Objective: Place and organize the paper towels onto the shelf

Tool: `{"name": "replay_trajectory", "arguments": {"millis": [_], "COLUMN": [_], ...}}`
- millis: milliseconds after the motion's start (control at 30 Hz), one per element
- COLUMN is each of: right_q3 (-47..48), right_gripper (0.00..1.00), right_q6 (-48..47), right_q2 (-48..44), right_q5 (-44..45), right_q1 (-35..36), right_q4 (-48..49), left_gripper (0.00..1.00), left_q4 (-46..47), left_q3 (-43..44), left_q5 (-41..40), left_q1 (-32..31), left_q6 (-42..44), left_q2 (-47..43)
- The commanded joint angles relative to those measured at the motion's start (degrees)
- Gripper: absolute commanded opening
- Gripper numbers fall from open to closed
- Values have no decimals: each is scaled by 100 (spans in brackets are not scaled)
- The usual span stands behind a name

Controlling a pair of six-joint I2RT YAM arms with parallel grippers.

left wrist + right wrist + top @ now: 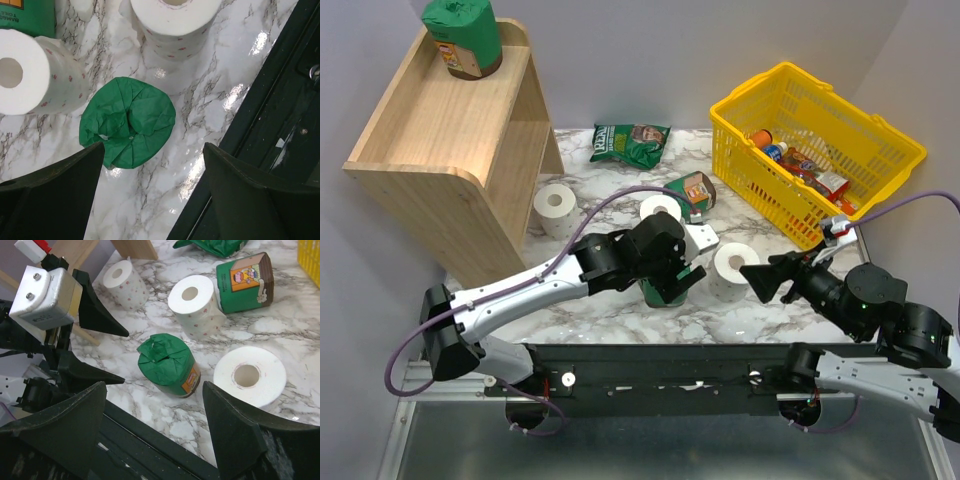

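Observation:
One green-wrapped paper towel roll [463, 38] stands on the top tray of the wooden shelf [440, 150]. Another green roll [665, 293] [127, 121] [167, 365] stands upright near the table's front edge. My left gripper [678, 272] [155, 150] hangs open just over it, not touching it. A third green roll [697, 192] [245, 282] lies on its side. White rolls sit by the shelf [556, 207], mid-table [663, 208] and to the right [735, 268] [249, 375]. My right gripper [770, 277] [155, 390] is open and empty beside that last roll.
A yellow plastic basket [750, 88] with bottles and packets stands at the back right. A flat green snack bag [630, 143] lies at the back centre. The black arm rail [650, 375] runs along the near edge.

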Motion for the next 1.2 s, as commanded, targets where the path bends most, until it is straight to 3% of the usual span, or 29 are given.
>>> {"name": "replay_trajectory", "arguments": {"millis": [0, 300, 500, 933, 1167], "right_q3": [135, 170, 214, 170, 188], "right_gripper": [86, 86, 86, 86, 86], "right_q6": [94, 138, 94, 85, 120], "right_q2": [-192, -395, -378, -316, -360], "right_q5": [367, 649, 675, 684, 649], "right_q1": [26, 26, 26, 26, 26], "right_q4": [-343, -378, -396, -343, -369], "left_gripper": [90, 86, 77, 76, 54], "left_q4": [365, 365, 365, 725, 577], "left_q3": [-111, 21, -23, -655, -454], "left_q5": [-42, -341, -508, -595, -894], "left_q1": [-43, -43, -43, -43, -61], "left_q6": [150, 159, -85, -412, -448], "left_q2": [347, 1147, 1481, 1604, 1438]}}
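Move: Some 16 cm beneath the left hand, and about 3 cm farther out, is the green-wrapped paper towel roll, standing upright. One unwrapped white roll stands about 12 cm beyond that green roll and level with it sideways; another is some 14 cm to its right and 1 cm farther out. From the right hand the green roll lies roughly 8 cm ahead, 18 cm left and 25 cm below. Lowering almost straight onto the green-wrapped roll, the left hand sinks about 12 cm and edges 2 cm forward, its fingers tipping some 15 degrees more steeply downward. Already open, they narrow partway, then close in on both sides of the wrapper at the roll's top as the descent ends. The right hand draws off nearly 3 cm to its right, still open. ##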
